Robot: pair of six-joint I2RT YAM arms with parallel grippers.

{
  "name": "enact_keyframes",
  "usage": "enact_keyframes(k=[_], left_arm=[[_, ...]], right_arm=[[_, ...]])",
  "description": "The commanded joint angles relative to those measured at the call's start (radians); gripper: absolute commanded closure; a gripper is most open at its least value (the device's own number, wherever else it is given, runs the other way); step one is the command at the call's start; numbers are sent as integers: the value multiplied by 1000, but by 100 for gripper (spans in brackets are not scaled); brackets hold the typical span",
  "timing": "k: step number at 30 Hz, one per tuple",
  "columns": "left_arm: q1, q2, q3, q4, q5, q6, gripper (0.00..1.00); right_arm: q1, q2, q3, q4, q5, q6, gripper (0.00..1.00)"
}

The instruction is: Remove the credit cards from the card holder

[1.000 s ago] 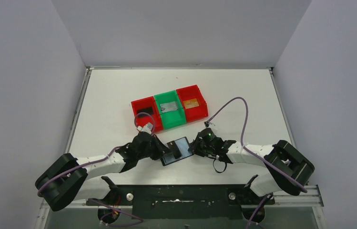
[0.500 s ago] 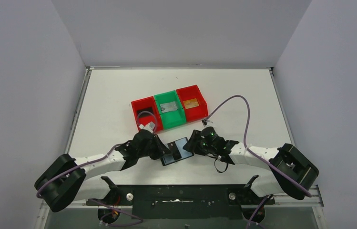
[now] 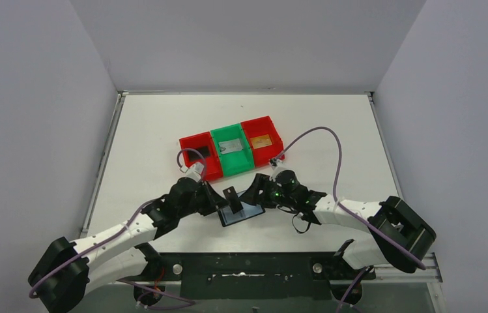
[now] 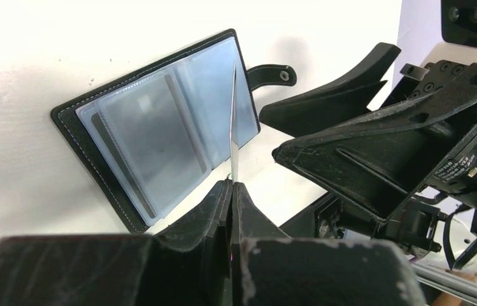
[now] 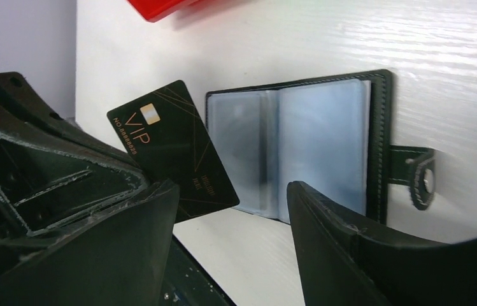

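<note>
The card holder [image 3: 246, 212] lies open on the white table, its grey-blue plastic pockets [image 4: 159, 127] facing up and its snap strap [image 5: 421, 175] sticking out. My left gripper [image 4: 232, 185] is shut on a black card with gold "VIP" lettering [image 5: 172, 150]. The card is held above the holder's back-left edge, clear of the pockets. It shows edge-on in the left wrist view [image 4: 234, 121]. My right gripper [image 5: 232, 197] hovers open over the holder's right half, with nothing between its fingers. In the top view the two grippers [image 3: 218, 203] [image 3: 257, 191] face each other across the holder.
Three small bins stand in a row behind the holder: a red one [image 3: 200, 156] with something dark inside, a green one [image 3: 232, 151] with a grey card, and a red one [image 3: 262, 143] with an orange card. A purple cable [image 3: 319, 134] arcs over the right arm.
My right gripper has opened and let go of the holder's right side. My left gripper has drawn the black card up and out of the holder, moving back and left.
</note>
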Motion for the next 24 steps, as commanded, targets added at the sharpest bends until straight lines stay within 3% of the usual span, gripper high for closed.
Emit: enact_keyframes(k=[1, 11, 17, 24], left_arm=[[8, -77, 16, -8, -24, 60, 100], [9, -148, 36, 35, 52, 166, 100], [10, -177, 34, 94, 101, 192, 100], [10, -161, 23, 154, 154, 188, 100]], right_arm=[[-28, -20, 30, 174, -126, -30, 35], [-138, 37, 37, 342, -418, -13, 31], [-144, 70, 48, 384, -484, 3, 31], [-143, 113, 30, 565, -576, 90, 38]])
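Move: The left hand already holds the black VIP card by its edge; the card's middle is 1 cm ahead and 2 cm right of its fingers. The right gripper's open fingers are about 3 cm ahead and 7 cm right of the left hand. From the right hand the card lies roughly 5 cm left and 2 cm back, level. The card holder is 2 cm left, 3 cm back and 6 cm below the right hand, the green box some 17 cm ahead and 6 cm left. The left fingers keep their pinch on the card and lift it straight up about 5 cm, clear of the card holder, tipping some 15 degrees towards level. The right hand climbs about 6 cm with it, edging 2 cm left towards the card while its fingers swing up and counter-clockwise by 15 to 20 degrees each way, still wide open. Whether they touch the card can't be seen. ##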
